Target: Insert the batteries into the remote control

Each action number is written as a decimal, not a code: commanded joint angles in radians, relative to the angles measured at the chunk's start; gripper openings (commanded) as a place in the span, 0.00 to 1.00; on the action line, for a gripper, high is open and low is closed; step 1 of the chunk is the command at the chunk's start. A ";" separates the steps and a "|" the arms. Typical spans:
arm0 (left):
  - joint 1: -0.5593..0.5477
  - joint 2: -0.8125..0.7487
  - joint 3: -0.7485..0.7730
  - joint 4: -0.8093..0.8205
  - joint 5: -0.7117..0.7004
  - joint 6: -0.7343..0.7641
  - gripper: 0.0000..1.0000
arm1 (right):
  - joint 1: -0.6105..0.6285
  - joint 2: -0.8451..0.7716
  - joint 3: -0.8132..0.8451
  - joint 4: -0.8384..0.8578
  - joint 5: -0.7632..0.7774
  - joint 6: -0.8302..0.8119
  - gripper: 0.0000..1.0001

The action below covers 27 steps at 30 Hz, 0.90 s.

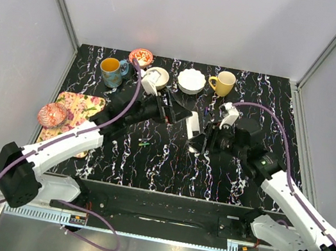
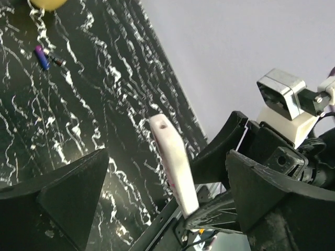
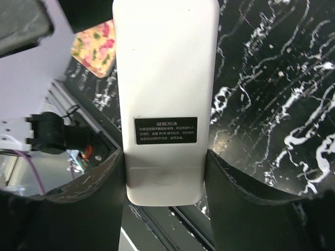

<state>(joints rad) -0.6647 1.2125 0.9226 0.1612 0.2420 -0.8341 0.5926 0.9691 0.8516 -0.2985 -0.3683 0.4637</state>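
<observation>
The remote control (image 3: 165,99) shows its white back with a black label. My right gripper (image 3: 165,175) is shut on its lower end, one finger on each long edge. In the top view the remote control (image 1: 192,126) is held above the middle of the table by the right gripper (image 1: 197,138). My left gripper (image 1: 177,113) is just to its left. In the left wrist view the remote control (image 2: 171,157) stands edge-on between the wide-open jaws of the left gripper (image 2: 165,180), touching neither. A small purple battery (image 2: 42,57) lies on the table beyond.
Along the back stand a blue mug (image 1: 111,71), a red patterned bowl (image 1: 141,57), two white bowls and a yellow mug (image 1: 224,83). A floral board (image 1: 78,110) with a red bowl (image 1: 52,115) lies at the left.
</observation>
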 commanded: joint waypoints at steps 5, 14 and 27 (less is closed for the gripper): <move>-0.102 0.073 0.130 -0.183 -0.168 0.079 0.99 | 0.055 0.026 0.069 -0.050 0.167 -0.051 0.00; -0.173 0.188 0.212 -0.209 -0.269 0.035 0.75 | 0.098 0.049 0.066 -0.016 0.230 -0.020 0.00; -0.194 0.240 0.259 -0.241 -0.282 0.039 0.41 | 0.110 0.031 0.053 -0.025 0.256 -0.019 0.00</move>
<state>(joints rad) -0.8555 1.4513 1.1442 -0.1051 -0.0307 -0.7948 0.6930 1.0256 0.8661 -0.3607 -0.1402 0.4423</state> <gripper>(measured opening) 0.377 0.605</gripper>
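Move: The remote, still held by its lower end in the right hand, has its middle about 5 cm to the left hand's right, 4 cm back and 5 cm below. From the left hand, the purple battery on the table is roughly 12 cm right, 5 cm ahead and 22 cm down; the green one is 14 cm left, 14 cm back and equally low. From the right hand, the left gripper is some 9 cm ahead, 7 cm left and 6 cm above. Down and to the right, some 6 cm and 5 cm, the left hand swings onto the remote's free upper end, rolling about 15 degrees with its left side rising, while its wide-open fingers draw in to roughly a third open, one on the remote's back and one on its front side. The right hand keeps its pinch on the lower end and lowers the remote about 3 cm, tilting nearly 10 degrees. ##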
